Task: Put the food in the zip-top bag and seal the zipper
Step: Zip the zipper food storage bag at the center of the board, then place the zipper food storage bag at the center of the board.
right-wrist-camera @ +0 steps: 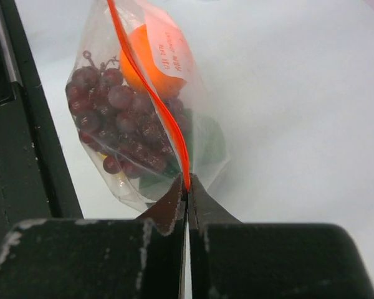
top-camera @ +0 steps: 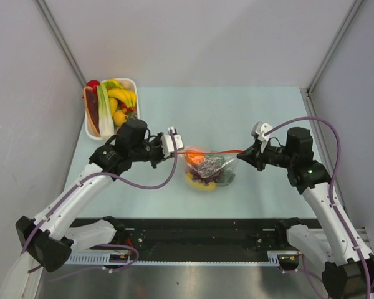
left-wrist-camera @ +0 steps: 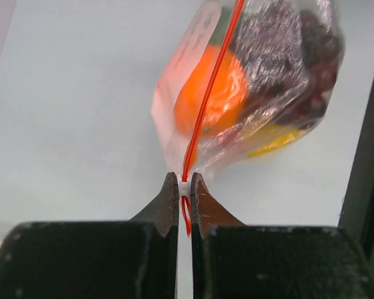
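The clear zip-top bag (top-camera: 209, 169) hangs stretched between both grippers above the table's middle. Inside it are an orange round food (left-wrist-camera: 210, 93), a purple grape bunch (right-wrist-camera: 115, 118), a green leafy piece (right-wrist-camera: 213, 146) and a yellow piece (left-wrist-camera: 271, 142). The orange-red zipper (left-wrist-camera: 209, 93) runs taut along its mouth. My left gripper (left-wrist-camera: 184, 185) is shut on the white slider tab (left-wrist-camera: 183, 187) at the zipper's left end. My right gripper (right-wrist-camera: 187, 185) is shut on the zipper's right end (right-wrist-camera: 186, 169).
A white basket (top-camera: 91, 131) at the back left corner holds more toy produce: bananas (top-camera: 123, 95), a long green-white stalk (top-camera: 104, 112) and others. A black rail (top-camera: 206, 233) runs along the table's near edge. Grey walls enclose the table.
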Controlling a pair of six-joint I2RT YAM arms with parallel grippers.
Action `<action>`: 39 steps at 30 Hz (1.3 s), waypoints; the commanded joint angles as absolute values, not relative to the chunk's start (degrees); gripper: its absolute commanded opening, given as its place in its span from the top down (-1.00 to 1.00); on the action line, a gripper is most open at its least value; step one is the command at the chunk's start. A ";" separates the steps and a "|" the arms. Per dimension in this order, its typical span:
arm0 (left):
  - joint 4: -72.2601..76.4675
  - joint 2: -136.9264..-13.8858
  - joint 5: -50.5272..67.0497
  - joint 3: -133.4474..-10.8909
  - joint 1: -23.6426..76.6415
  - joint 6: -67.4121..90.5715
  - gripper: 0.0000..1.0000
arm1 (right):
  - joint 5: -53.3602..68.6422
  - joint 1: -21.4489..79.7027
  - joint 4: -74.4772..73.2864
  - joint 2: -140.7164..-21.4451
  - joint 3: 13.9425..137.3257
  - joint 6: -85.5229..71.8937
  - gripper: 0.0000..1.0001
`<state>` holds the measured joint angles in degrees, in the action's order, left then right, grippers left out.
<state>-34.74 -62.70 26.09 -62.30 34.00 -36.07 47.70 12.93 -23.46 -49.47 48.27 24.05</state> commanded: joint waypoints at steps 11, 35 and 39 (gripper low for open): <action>-39.29 -61.26 22.94 -64.51 27.51 -38.85 1.00 | 47.47 9.13 -26.10 -53.17 52.72 23.38 1.00; -34.36 -88.25 24.68 -90.34 17.67 -11.44 -0.99 | 39.37 1.95 -27.25 -87.37 77.60 6.25 -0.99; -38.40 -85.61 28.73 -93.16 11.71 -6.95 -0.99 | 42.00 -3.41 -30.04 -84.73 78.57 3.35 -1.00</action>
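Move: Both hands already pinch the bag's orange zipper, stretched level about 21 cm between them, the left on its white slider. The bare board spot where the mouth goes lies about 8 cm ahead of the left hand, 10 to its right and 13 below; from the right hand, 8 ahead, 11 left and 14 below. The filled belly hangs 3 cm back, 10 right and 10 below the left hand. The basket stands 22 ahead, 24 left of it, 12 lower. Leftward first, the left hand draws the slider some 3 cm farther while the right backs off slightly the other way. Both then carry the zipper forward over the board, sinking, the right more steeply as it tips down some 30 degrees; midway they open wide, let go, and continue forward beyond the mouth, about 16 cm in all, rising and spreading apart at the end. ##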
